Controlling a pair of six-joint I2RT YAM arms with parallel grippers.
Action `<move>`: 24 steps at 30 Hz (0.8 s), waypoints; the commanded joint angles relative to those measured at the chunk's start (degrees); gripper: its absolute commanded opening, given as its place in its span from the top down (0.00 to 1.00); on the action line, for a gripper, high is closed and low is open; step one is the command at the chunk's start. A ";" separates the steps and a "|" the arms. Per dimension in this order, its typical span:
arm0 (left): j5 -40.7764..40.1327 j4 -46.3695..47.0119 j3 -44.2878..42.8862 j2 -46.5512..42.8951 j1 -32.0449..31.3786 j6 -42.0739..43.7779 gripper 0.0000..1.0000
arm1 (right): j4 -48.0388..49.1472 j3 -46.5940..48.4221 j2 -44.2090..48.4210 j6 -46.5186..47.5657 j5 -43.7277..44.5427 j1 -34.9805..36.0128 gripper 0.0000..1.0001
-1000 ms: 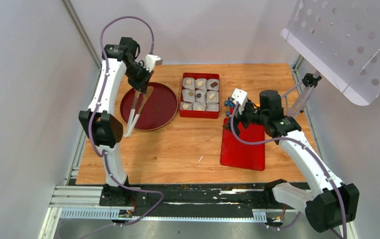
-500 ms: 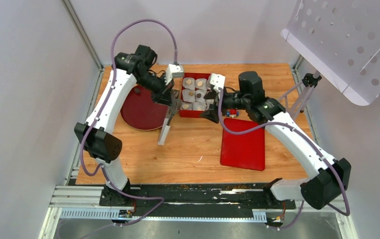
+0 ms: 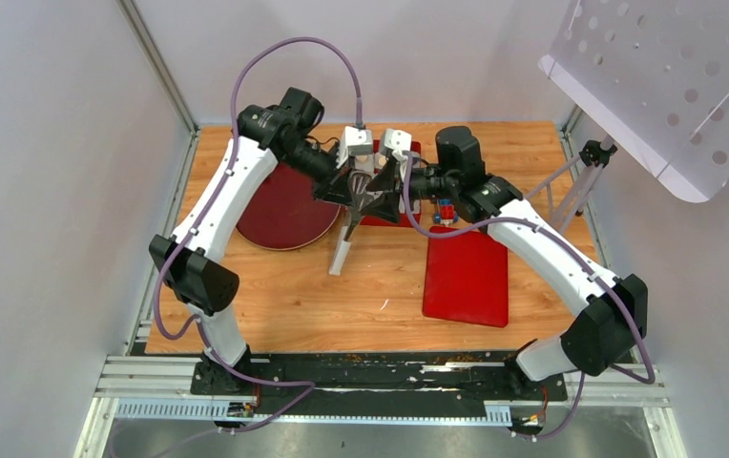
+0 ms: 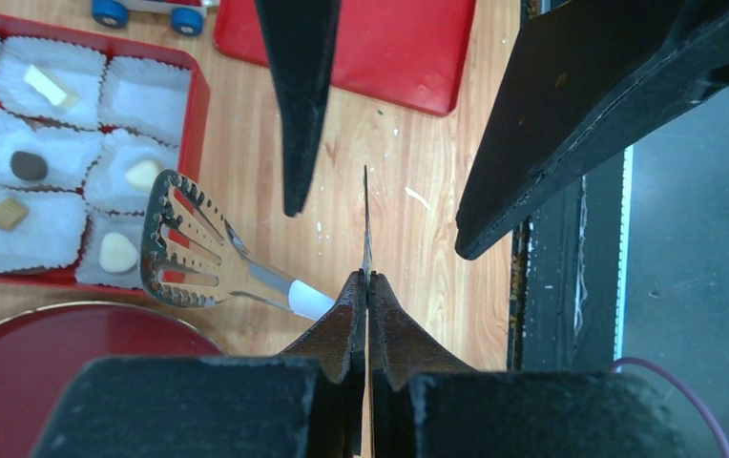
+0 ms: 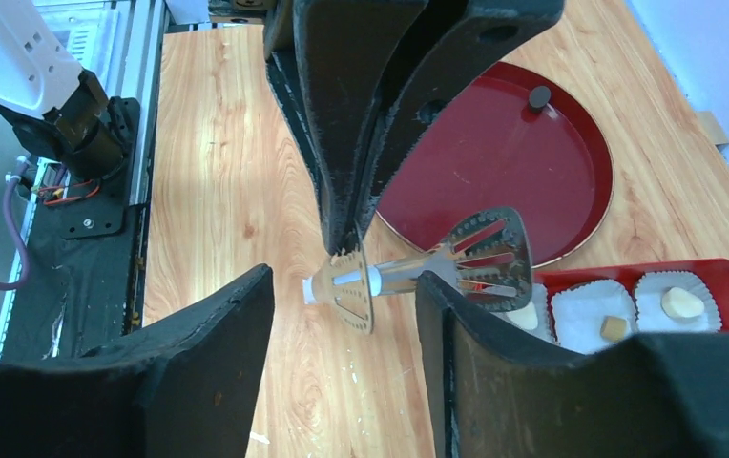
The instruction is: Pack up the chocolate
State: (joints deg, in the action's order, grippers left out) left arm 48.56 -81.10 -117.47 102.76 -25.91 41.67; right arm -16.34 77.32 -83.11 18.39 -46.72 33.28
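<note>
The chocolate lies in white paper cups in a red box: a dark lump, a tan one and cream ones. One dark lump lies on the round dark-red tray. My left gripper is shut on one arm of the metal tongs, which hang at the box's near edge. In the top view the tongs' white handle points down to the table. My right gripper is open and empty, facing the left gripper with the tongs just beyond its fingertips. In the top view both grippers cover most of the box.
A flat red lid lies right of centre. A small toy with blue wheels stands behind the lid. The round tray lies to the left. A perforated white panel hangs at the upper right.
Both arms have swung in to the middle. The left one carried the tongs from the round tray to the box. The right one left the red lid and now faces the left gripper.
</note>
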 commanded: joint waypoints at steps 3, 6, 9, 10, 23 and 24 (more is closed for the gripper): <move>2.43 4.06 -2.77 -2.17 -0.39 -0.83 1.00 | 4.05 0.59 0.01 -2.32 -1.80 0.51 0.54; 1.98 3.83 -3.38 -1.96 -0.37 -0.29 1.00 | 4.33 0.15 0.10 -2.31 -1.89 0.45 0.70; 1.07 3.37 -4.37 -1.47 -0.37 0.61 1.00 | 4.84 -0.44 0.39 -2.31 -1.55 0.51 0.92; 0.63 3.39 -4.55 -1.43 -0.37 0.78 1.00 | 4.96 -0.68 0.57 -2.31 -1.35 0.47 0.99; 3.79 61.63 35.70 -24.82 6.90 -28.27 0.21 | 14.09 -1.29 4.42 -19.28 -8.12 -6.41 1.00; 4.77 67.23 39.77 -26.57 7.19 -31.00 0.19 | 15.50 -1.25 4.63 -21.65 -8.86 -7.30 1.00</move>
State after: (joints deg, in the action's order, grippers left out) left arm 47.77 -46.65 -90.11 85.54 -21.06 26.59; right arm -11.11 75.72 -82.70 8.80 -50.35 29.41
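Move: The slotted tong head to be taken over is already pinched in the left fingers, reaching about 2 cm to the right of the left hand's point and 1 cm below it. From the right hand, whose open fingers straddle it, it lies level ahead, some 2 cm to the left and about 1 cm lower. From the right hand the chocolate box is about 17 cm ahead and 3 cm to the right; the plate is some 13 cm ahead and 20 cm to the left; both lie roughly 27 cm below. The tong head is pinched by the right fingers, which shut on it while the left hand holds it almost still. Only then do the left fingers open wide and let go, that hand drawing about 3 cm forward and then starting left, turning some 20 degrees. The right hand keeps its grip and at the end eases about 1 cm right, forward and up. ##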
